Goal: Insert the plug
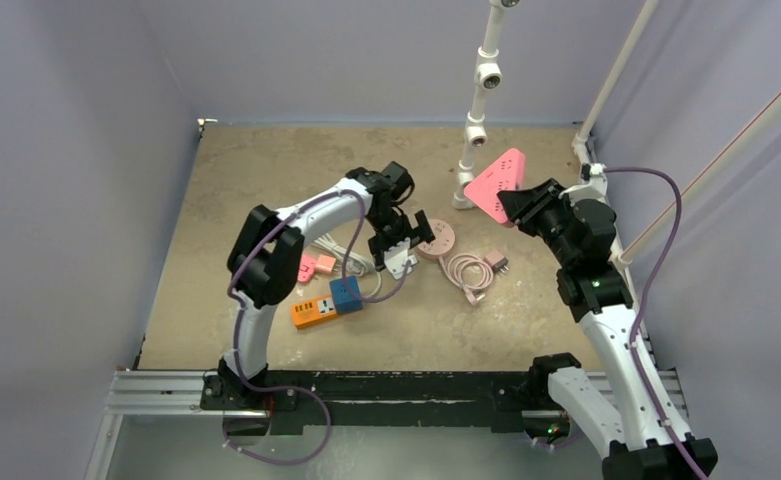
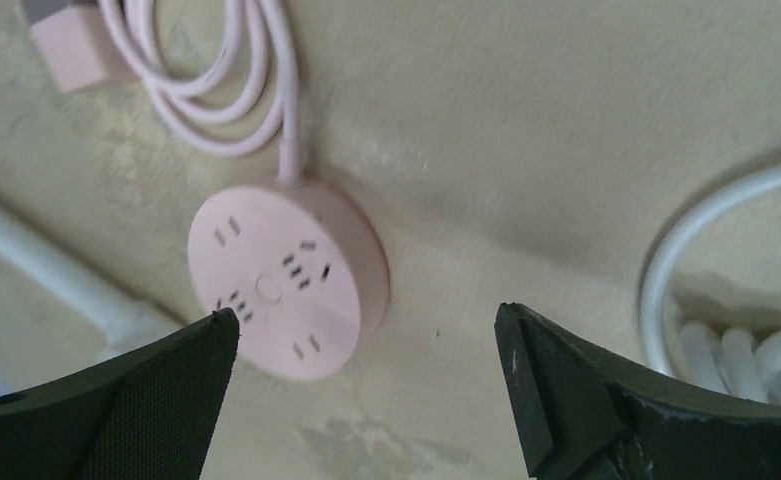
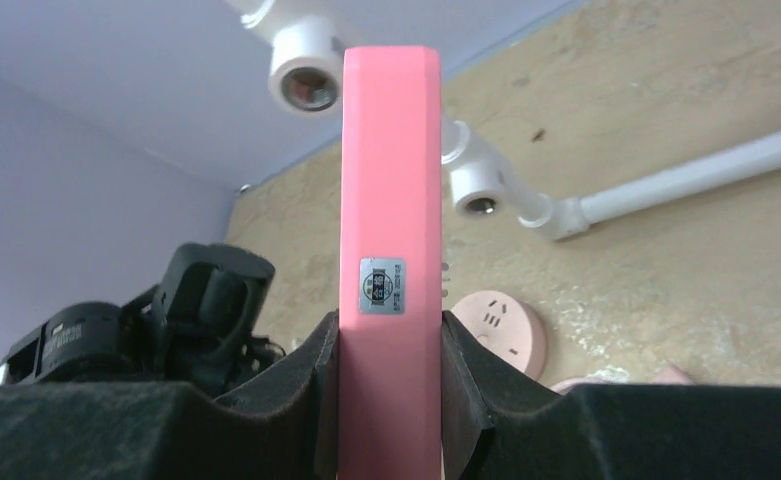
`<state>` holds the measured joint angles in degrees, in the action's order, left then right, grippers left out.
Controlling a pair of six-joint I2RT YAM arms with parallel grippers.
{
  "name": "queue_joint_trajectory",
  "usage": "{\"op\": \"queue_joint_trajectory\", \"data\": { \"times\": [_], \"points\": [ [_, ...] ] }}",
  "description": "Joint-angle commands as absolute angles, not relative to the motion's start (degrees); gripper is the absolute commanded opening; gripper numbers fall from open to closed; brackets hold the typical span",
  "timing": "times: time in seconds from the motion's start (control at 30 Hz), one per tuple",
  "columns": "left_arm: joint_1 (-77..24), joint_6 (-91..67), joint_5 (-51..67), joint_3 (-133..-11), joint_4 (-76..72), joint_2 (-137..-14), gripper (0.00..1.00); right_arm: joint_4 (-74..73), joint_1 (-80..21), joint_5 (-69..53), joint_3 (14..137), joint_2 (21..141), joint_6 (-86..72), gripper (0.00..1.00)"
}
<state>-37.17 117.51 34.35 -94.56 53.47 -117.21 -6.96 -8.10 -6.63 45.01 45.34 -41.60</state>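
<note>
A round pink socket [image 1: 436, 240] lies on the table, its pink cable [image 1: 469, 270] coiled beside it and ending in a pink plug [image 1: 498, 264]. My left gripper [image 1: 401, 247] hovers open just left of the socket with nothing between its fingers. In the left wrist view the socket [image 2: 286, 280] sits just beyond the left fingertip [image 2: 166, 380], and a separate pink adapter is at the top left. My right gripper [image 1: 514, 203] is raised and shut on a pink triangular power strip [image 1: 496, 178]. That strip [image 3: 390, 200] stands on edge between the pads [image 3: 326, 370].
An orange and blue power strip [image 1: 326, 303], small pink adapters [image 1: 316, 265] and a coiled white cable [image 1: 351, 255] lie left of the socket. A white pipe stand with fittings [image 1: 476, 110] rises at the back. White pipes [image 1: 606, 90] line the right wall.
</note>
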Motion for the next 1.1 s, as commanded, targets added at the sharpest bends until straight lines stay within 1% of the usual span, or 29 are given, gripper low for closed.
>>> {"op": "queue_joint_trajectory", "data": {
  "times": [0.0, 0.17, 0.3, 0.4, 0.57, 0.77, 0.83, 0.93, 0.97, 1.0, 1.03, 1.07],
  "points": [
    [-41.4, 133.1, 31.4, -102.8, 64.8, -123.1, 0.99, -7.3, -7.9, -1.7, 46.0, 45.5, -42.3, 0.00],
    [-43.3, 135.3, 32.0, -109.5, 65.0, -128.6, 0.99, -7.9, -7.8, -1.3, 45.4, 45.0, -42.4, 0.00],
    [-44.0, 139.2, 31.6, -109.3, 62.2, -129.5, 0.99, -8.2, -7.8, -1.6, 44.0, 44.0, -42.8, 0.00],
    [-45.2, 138.9, 30.8, -109.9, 60.6, -130.2, 0.99, -7.9, -7.8, -2.2, 43.0, 43.6, -43.2, 0.00],
    [-47.8, 131.4, 29.2, -113.5, 57.6, -132.7, 0.99, -8.9, -7.8, -1.6, 42.6, 42.1, -43.7, 0.00],
    [-49.0, 129.9, 28.0, -113.6, 55.8, -134.0, 0.98, -10.6, -7.8, -0.6, 42.5, 40.3, -44.2, 0.00],
    [-49.7, 128.8, 25.2, -115.1, 57.5, -134.9, 0.91, -11.0, -7.8, -0.2, 42.9, 40.0, -44.4, 0.00],
    [-50.7, 124.6, 21.6, -119.6, 61.5, -137.3, 0.74, -11.9, -7.8, -0.2, 43.3, 39.8, -44.5, 0.00],
    [-50.8, 121.8, 20.8, -120.7, 62.2, -137.7, 0.65, -12.1, -7.8, 0.6, 43.4, 39.7, -44.6, 0.00],
    [-51.0, 119.6, 19.9, -121.0, 62.4, -137.8, 0.58, -12.4, -7.8, 0.9, 43.6, 39.4, -44.5, 0.00],
    [-50.9, 117.7, 19.1, -120.6, 62.5, -137.6, 0.54, -12.5, -7.9, 1.0, 43.7, 39.1, -44.6, 0.00],
    [-50.9, 116.3, 18.0, -120.0, 62.3, -137.3, 0.52, -12.6, -7.9, 1.1, 43.8, 38.8, -44.6, 0.00]
  ]
}}
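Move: The left hand, open and empty, goes for the round socket's cord where it leaves the socket, some 9 cm to its right, 2 cm back and 7 cm below. The round socket lies about 6 cm right, 2 cm ahead; the coiled cord 13 cm right, 4 cm back; the small adapter 18 cm right, 3 cm back, all low on the table. From the right hand, that cord end is about 11 cm left, 2 cm back and 29 cm below. The left fingers come down around the round socket's cord end, one fingertip right beside the cord, and close from wide open to a little over half. To get there the hand sinks and slides right, then carries on right at nearly one height, about 10 cm right and 5 cm down in all, turning some 10 degrees clockwise. The right hand keeps its pinch on the pink triangular socket and lowers it about 3 cm, easing slightly right and back. ##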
